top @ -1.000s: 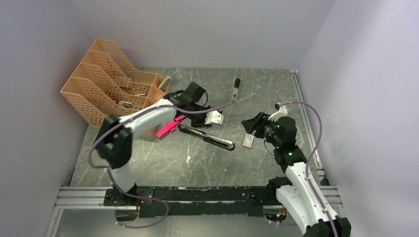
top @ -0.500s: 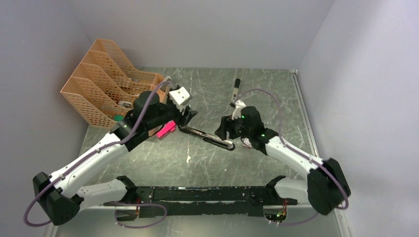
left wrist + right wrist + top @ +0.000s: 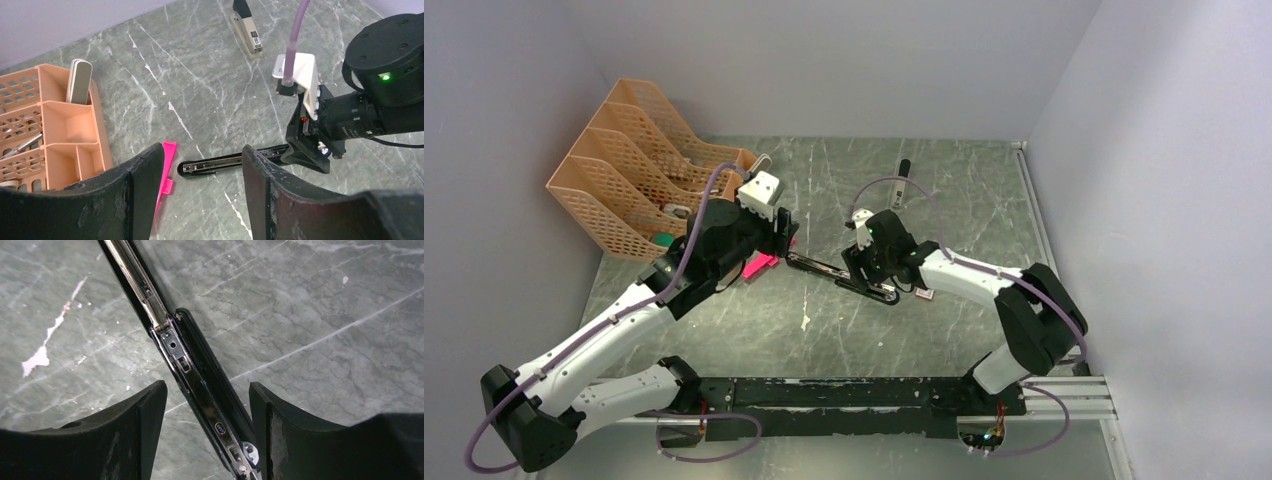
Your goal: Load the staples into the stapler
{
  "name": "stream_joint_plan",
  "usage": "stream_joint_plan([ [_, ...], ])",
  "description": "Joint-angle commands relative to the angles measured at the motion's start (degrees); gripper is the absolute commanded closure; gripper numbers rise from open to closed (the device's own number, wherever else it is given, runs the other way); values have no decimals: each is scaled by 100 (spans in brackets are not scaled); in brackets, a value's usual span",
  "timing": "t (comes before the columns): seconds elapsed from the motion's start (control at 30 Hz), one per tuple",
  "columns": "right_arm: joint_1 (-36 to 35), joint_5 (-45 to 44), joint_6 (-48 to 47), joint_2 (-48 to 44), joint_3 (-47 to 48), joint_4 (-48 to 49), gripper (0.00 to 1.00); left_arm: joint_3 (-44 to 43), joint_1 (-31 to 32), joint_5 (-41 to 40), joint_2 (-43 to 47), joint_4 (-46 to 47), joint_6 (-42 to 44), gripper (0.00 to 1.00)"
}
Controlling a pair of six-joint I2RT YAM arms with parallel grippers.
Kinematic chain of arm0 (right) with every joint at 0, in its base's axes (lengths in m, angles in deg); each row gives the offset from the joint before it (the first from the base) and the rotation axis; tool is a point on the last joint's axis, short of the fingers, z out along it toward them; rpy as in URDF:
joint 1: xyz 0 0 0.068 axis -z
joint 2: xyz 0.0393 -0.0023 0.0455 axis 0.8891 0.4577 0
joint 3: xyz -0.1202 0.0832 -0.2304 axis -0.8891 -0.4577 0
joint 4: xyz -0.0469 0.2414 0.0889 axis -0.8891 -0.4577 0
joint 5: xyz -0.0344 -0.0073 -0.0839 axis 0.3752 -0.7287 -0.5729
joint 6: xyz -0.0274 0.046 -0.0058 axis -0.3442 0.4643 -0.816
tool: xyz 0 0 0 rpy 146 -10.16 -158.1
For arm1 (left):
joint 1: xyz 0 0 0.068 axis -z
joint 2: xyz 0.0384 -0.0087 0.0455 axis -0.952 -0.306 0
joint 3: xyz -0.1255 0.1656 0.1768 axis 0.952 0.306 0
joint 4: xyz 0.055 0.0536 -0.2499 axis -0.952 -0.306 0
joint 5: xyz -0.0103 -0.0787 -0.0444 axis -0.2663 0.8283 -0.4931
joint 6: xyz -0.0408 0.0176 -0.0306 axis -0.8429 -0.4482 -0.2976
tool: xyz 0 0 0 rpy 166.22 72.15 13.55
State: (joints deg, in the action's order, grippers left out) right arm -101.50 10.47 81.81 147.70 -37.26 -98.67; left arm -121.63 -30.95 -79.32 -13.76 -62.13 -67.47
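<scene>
The black stapler (image 3: pixel 842 278) lies opened flat on the marble table, its silver rail (image 3: pixel 172 347) facing up. My right gripper (image 3: pixel 205 425) is open and straddles the stapler's hinge end, with a finger on each side of the rail. My left gripper (image 3: pixel 202 185) is open and hovers above the stapler's other end (image 3: pixel 212 165), with nothing between its fingers. The staples are hidden. Only a corner of a small white box with red print (image 3: pixel 924 293) peeks out beside the right forearm.
A bright pink plastic piece (image 3: pixel 166 165) lies just left of the stapler. An orange desk organizer (image 3: pixel 639 165) stands at the back left. A slim black-and-silver stapler (image 3: pixel 902 182) lies at the back centre. Grey walls close in both sides.
My right gripper swung left from beside the white box to over the stapler's hinge end. My left arm drew back towards the pink piece and its jaws opened wider.
</scene>
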Motion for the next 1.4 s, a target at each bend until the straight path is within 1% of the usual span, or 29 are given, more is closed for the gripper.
stream_joint_plan([
  [0.0,-63,-60,-476,276,222,-313,36,-80,-43,-151,-36,-158,-113,37],
  [0.27,-73,69,-538,563,251,-369,46,-64,-50,-115,-65,-172,-76,37],
  [0.47,-137,23,-533,521,184,-303,63,-90,-56,-106,-135,-207,-74,38],
  [0.57,-261,124,-663,440,156,-326,73,-96,-55,-121,-165,-217,-65,38],
  [0.67,-556,214,-803,417,142,-338,83,-101,-55,-122,-182,-224,-65,38],
  [0.73,-823,266,-806,422,143,-272,91,-108,-57,-142,-197,-232,-63,38],
  [0.83,-1141,453,-758,416,77,-91,99,-112,-68,-238,-197,-255,-65,38],
  [1.1,-1947,857,-989,549,-1,41,100,4,-120,-669,86,-114,-127,38],
  [1.17,-2051,895,-981,631,60,90,100,44,-137,-740,170,-73,-137,38],
  [1.37,-2164,761,-570,1000,502,554,100,73,-185,-794,220,-48,-153,38],
])
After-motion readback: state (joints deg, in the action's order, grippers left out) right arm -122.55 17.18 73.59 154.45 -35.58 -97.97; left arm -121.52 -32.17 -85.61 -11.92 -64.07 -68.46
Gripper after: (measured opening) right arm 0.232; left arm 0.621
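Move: The opened stapler lies under the right hand, its middle about 4 cm to the left, 1 cm ahead and 3 cm below. The box of staples is some 14 cm to the right, level with the hand, and the pink thing roughly 20 cm left and 6 cm ahead. A white table mark lies 12 cm left and 9 cm back. From the left hand, the stapler's middle is around 11 cm right, 2 cm ahead and 25 cm down. Lower the right gripper about 3 cm and close its fingers on the near-right half of the opened stapler. Then, staying low, drag the stapler back towards the robot and left, to the white table mark, some 13 cm diagonally, turning the hand counter-clockwise. Let the left hand, open and high up, sink a little, then ease about 3 cm left and rise again. ##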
